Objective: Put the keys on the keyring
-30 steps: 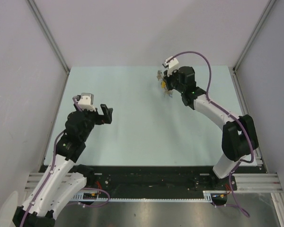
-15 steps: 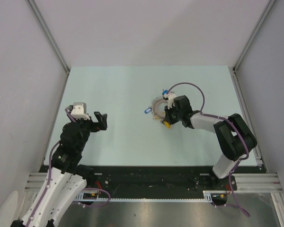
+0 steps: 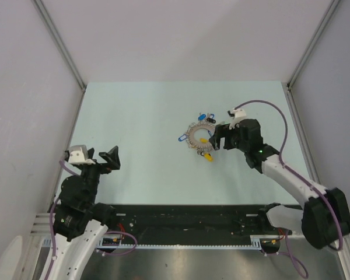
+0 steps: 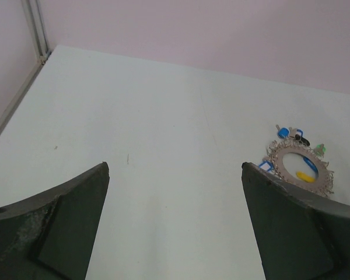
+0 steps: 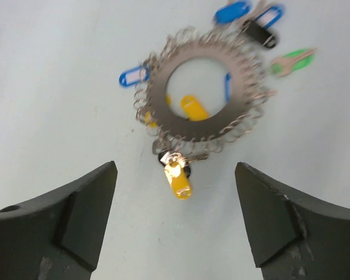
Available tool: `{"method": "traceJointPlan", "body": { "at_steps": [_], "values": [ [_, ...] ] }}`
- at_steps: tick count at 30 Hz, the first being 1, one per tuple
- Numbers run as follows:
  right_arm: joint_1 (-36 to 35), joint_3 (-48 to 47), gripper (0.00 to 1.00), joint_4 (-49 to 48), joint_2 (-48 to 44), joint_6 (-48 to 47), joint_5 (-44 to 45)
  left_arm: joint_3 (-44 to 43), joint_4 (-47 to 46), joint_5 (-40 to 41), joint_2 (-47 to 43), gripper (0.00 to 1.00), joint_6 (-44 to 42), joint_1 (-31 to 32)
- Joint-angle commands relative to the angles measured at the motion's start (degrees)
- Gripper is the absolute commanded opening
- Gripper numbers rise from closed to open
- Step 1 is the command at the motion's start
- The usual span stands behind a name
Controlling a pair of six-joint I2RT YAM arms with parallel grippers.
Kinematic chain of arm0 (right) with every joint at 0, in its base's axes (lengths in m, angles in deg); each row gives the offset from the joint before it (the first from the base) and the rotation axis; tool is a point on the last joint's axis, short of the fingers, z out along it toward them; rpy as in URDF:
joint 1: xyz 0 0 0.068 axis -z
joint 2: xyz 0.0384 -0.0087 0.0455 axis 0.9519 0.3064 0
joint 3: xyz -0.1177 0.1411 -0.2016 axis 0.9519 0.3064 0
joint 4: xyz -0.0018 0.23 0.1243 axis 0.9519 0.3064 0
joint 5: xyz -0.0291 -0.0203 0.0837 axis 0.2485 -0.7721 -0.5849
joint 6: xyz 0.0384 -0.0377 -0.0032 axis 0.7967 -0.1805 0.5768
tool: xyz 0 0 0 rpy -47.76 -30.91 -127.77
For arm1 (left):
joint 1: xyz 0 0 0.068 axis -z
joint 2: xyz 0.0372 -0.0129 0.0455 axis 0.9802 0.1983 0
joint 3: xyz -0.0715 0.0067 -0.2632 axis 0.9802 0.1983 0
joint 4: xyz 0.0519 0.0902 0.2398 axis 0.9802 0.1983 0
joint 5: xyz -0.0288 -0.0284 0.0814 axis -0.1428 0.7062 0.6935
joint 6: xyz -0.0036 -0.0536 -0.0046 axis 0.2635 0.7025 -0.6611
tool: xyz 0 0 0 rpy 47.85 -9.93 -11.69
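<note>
The keyring point(image 3: 192, 137) lies flat on the table right of centre, a grey ring fringed with wire loops and small keys. In the right wrist view the keyring point(image 5: 163, 99) has a yellow key point(image 5: 178, 178) at its near edge, a blue key point(image 5: 131, 76) on the left, and blue, black and green ones at the top right. My right gripper point(image 3: 216, 140) stands open just right of the ring, holding nothing; its fingertips are well above the table. My left gripper point(image 3: 109, 158) is open and empty at the near left, and the keyring point(image 4: 296, 147) shows far off in its view.
The pale table point(image 3: 146, 116) is boxed in by lilac walls with metal corner posts point(image 3: 61, 49). A black rail point(image 3: 186, 219) runs along the near edge by the arm bases.
My right gripper carried the keyring from the far side down to the table, let it go, opened and drew back to the right. My left arm pulled back toward the near left.
</note>
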Motion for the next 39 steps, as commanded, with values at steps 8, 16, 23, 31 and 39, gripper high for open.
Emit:
{"method": "traceJointPlan", "body": {
  "at_steps": [8,16,23,31,39],
  "values": [
    [4.03,-0.08,1.0,15.87,-37.2,-0.24,26.87,-0.68,3.32,10.9,-9.82,1.0,4.03,-0.37],
    [4.12,-0.16,1.0,21.32,-54.09,-3.49,31.01,-1.03,4.54,14.43,-13.43,1.0,3.59,-0.46],
    [3.86,-0.78,1.0,24.48,-59.1,-8.42,26.88,-1.03,5.69,16.89,-14.32,1.0,3.59,-0.46],
    [3.24,2.82,1.0,22.11,-63.23,-9.3,27.49,-0.86,5.6,17.33,-12.82,1.0,3.59,-0.46],
    [3.15,3.26,1.0,22.2,-65.87,-8.95,26.62,-0.77,4.63,16.72,-10.36,1.0,2.97,-0.46]
  ]
}}
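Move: The keyring lies about 8 cm ahead of the empty right gripper, 4 cm to its left and some 12 cm below. At the same depth, the loose yellow tag on its near side is only about 2 cm ahead and 3 cm left of that gripper, and the black tag at its far edge 15 cm ahead and 1 cm left. From the left gripper the keyring lies roughly 20 cm ahead, 32 cm right and 25 cm down. Take the right gripper up and away from the keyring, swinging it right and back: some 18 cm up, 17 cm right and 13 cm back, fast at first, then easing off. Meanwhile open its fingers the rest of the way and turn them clockwise and up to about level. Draw the open left gripper about 5 cm left and a little back, turning it slightly counter-clockwise. Touch nothing with either. ##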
